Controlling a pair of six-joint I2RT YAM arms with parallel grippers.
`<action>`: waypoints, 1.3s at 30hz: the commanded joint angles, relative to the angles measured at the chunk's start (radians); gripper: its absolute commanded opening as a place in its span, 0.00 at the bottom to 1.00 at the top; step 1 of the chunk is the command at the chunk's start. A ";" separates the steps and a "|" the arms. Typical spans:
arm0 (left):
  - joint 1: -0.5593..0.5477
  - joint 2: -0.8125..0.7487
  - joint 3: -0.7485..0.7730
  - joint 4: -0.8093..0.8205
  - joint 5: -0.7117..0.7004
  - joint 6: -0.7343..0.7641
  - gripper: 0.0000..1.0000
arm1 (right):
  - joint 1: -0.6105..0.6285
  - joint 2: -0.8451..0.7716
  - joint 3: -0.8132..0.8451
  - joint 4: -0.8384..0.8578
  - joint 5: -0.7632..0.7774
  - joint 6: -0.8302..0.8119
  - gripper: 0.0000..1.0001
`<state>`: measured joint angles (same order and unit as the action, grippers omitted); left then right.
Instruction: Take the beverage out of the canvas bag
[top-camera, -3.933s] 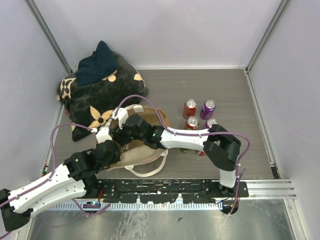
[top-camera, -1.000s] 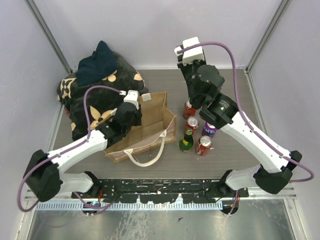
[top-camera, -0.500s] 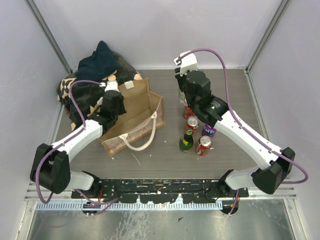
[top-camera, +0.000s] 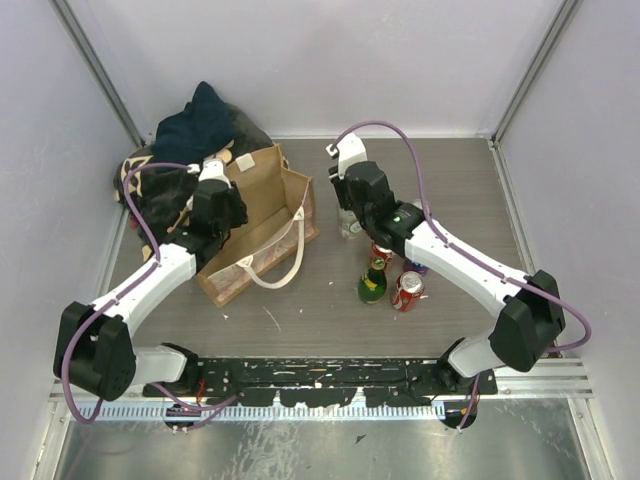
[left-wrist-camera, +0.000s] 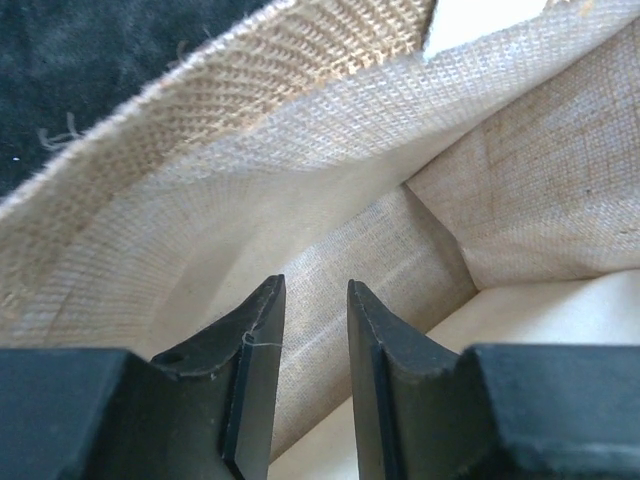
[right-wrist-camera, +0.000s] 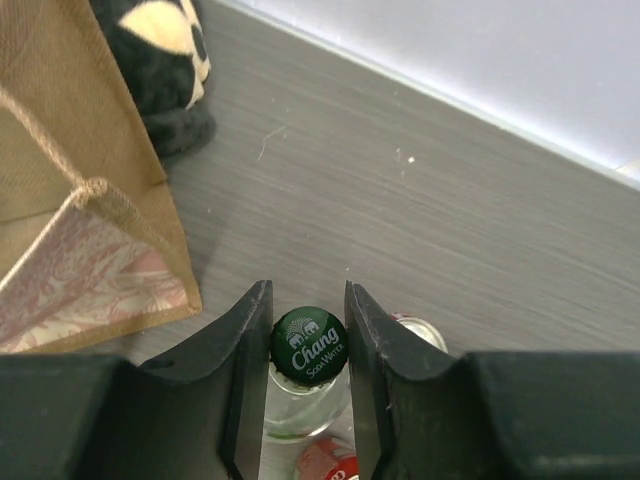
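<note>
The tan canvas bag (top-camera: 265, 200) stands open at the left, leaning against the black cushion; its cream handle loop (top-camera: 272, 262) hangs toward the front. My left gripper (top-camera: 214, 207) is at the bag's left wall. In the left wrist view its jaws (left-wrist-camera: 314, 285) stand narrowly apart inside the bag (left-wrist-camera: 350, 150), on a fold of the lining. My right gripper (top-camera: 352, 207) is outside the bag and shut on the green "Chang" cap of a clear glass bottle (right-wrist-camera: 308, 345), just right of the bag's corner (right-wrist-camera: 110, 260). From above, the bottle (top-camera: 350, 228) shows below the fingers.
A black cushion with tan flowers (top-camera: 160, 195) and a dark blue cloth (top-camera: 195, 125) lie at the back left. A green bottle (top-camera: 372, 283), red cans (top-camera: 405, 290) and a purple can (top-camera: 416, 266) stand under my right arm. A silver can top (right-wrist-camera: 420, 332) sits beside the held bottle.
My left gripper has pulled the bag further back and left against the cushion, and the bag stands more upright. My right gripper has moved to the clear bottle, beside the bag.
</note>
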<state>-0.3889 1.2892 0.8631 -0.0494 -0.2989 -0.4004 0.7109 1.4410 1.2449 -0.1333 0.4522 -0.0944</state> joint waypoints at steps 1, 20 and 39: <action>0.002 -0.012 0.005 0.008 0.057 -0.016 0.40 | -0.004 -0.038 -0.012 0.212 -0.032 0.045 0.00; 0.002 -0.180 0.045 -0.033 0.087 -0.018 0.98 | -0.003 -0.101 -0.378 0.536 -0.012 0.076 0.00; 0.002 -0.213 0.105 -0.162 0.089 -0.008 0.98 | 0.005 -0.163 -0.396 0.469 0.028 0.041 0.92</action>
<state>-0.3889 1.0920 0.9234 -0.1833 -0.2096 -0.4206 0.7113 1.3205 0.7933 0.2749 0.4362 -0.0341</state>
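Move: My right hand already grips the capped clear bottle by its neck. Its free spot on the table is about 3 cm back, 1 cm right and some 26 cm below. From this hand one red can stands 9 cm right and 3 cm back, another 8 cm right and 4 cm ahead, and the green bottle 12 cm back, 6 cm right. My left hand is in the canvas bag's mouth, the bag's middle some 3 cm ahead, 3 cm right and 8 cm below; the dark cushion lies about 17 cm left and 13 cm ahead. I lower the clear bottle about 9 cm with my right hand to the bare table left of the cans, easing back some 3 cm, then open my fingers off its neck and start to rise, about 2 cm. Meanwhile my left hand spreads its fingers wide and lifts about 7 cm up out of the bag's mouth, drifting 3 cm back. ##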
